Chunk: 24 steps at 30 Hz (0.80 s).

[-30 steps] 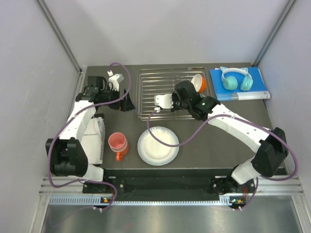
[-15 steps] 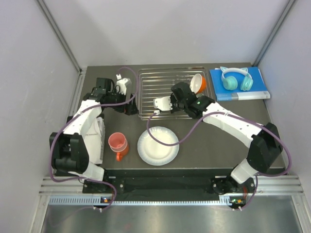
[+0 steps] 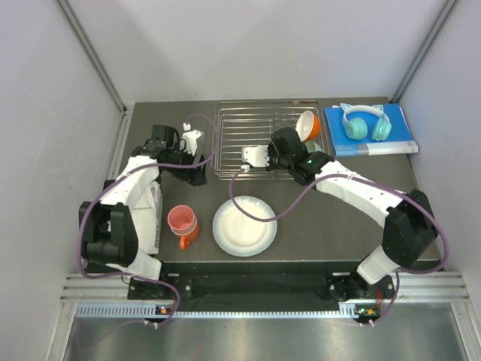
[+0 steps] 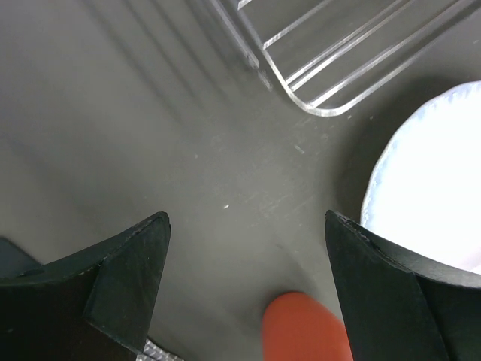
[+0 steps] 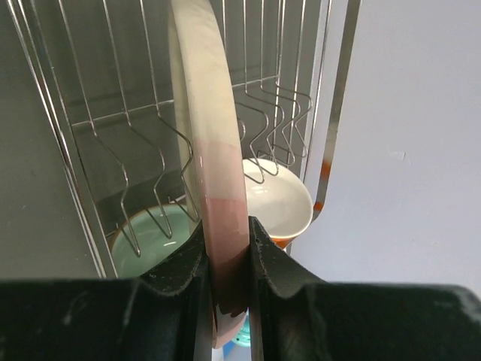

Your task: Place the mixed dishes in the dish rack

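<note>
My right gripper [image 5: 227, 229] is shut on the rim of the cream-and-pink plate [image 5: 197, 113], which stands on edge over the silver wire dish rack [image 5: 98, 113]. On its wires stand a mint-green bowl [image 5: 150, 229] and an orange bowl [image 5: 278, 204]. From above, the right gripper [image 3: 264, 158] hovers over the rack [image 3: 225, 139], and the orange bowl [image 3: 308, 126] leans at its far right corner. My left gripper [image 4: 246, 218] is open above bare table, between the rack corner [image 4: 316, 98], the white plate [image 4: 432, 188] and the orange mug [image 4: 304, 331]. The mug [image 3: 183, 224] and white plate [image 3: 244, 226] sit near the front.
A blue book [image 3: 394, 139] with teal cat-ear headphones [image 3: 364, 124] on it lies right of the rack. A white ribbed item [image 3: 152, 210] lies along the table's left edge under the left arm. Grey walls enclose the table on three sides.
My left gripper has swung from beside the rack's left side toward the front, nearer the mug. The right gripper still holds the plate and has shifted slightly over the rack.
</note>
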Motion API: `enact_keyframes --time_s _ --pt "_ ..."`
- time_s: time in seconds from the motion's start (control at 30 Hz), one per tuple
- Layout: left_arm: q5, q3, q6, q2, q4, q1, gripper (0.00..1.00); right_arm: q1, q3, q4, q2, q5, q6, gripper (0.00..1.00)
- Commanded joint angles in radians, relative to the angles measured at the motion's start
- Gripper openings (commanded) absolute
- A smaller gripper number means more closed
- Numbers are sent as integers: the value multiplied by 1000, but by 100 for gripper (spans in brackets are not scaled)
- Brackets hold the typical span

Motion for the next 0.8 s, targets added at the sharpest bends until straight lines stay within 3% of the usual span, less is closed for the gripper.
enact_keyframes --time_s 0.0,0.07,0.13,0.27,0.3,0.77 --pt "-38 -13 48 -3 -12 5 88 -42 -33 145 -18 75 25 9" --pt "-41 -9 45 0 -10 5 87 -41 -29 144 -15 81 39 15" --pt "-40 -5 44 3 -12 5 87 -41 -16 133 -7 96 68 29" --pt "-37 1 39 -2 -16 5 86 -42 -9 113 -7 99 109 38" --pt "-35 0 41 -5 -18 5 86 -41 -10 107 -11 101 117 46" --pt "-30 58 32 -26 -51 5 84 16 -6 -39 -137 78 284 64"
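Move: The right hand holds the patterned plate by its rim, with the plate's middle about 7 cm left, 3 cm ahead and 7 cm below. The dish rack's middle is some 2 cm ahead, laterally level and 15 cm down. The orange bowl lies 6 cm ahead and 10 cm right, the green bowl level ahead and 11 cm right, both roughly 11 cm lower. From the left hand, the rack's middle is about 9 cm ahead, 19 cm right and 8 cm below. The right fingers let go of the patterned plate's rim, spreading from nearly shut to a bit over half open. As they open, the hand eases forward about 1.5 cm and right some 2.5 cm, towards the bowls' side, then draws back by nearly 2 cm, its wrist turning clockwise roughly 10 degrees. ##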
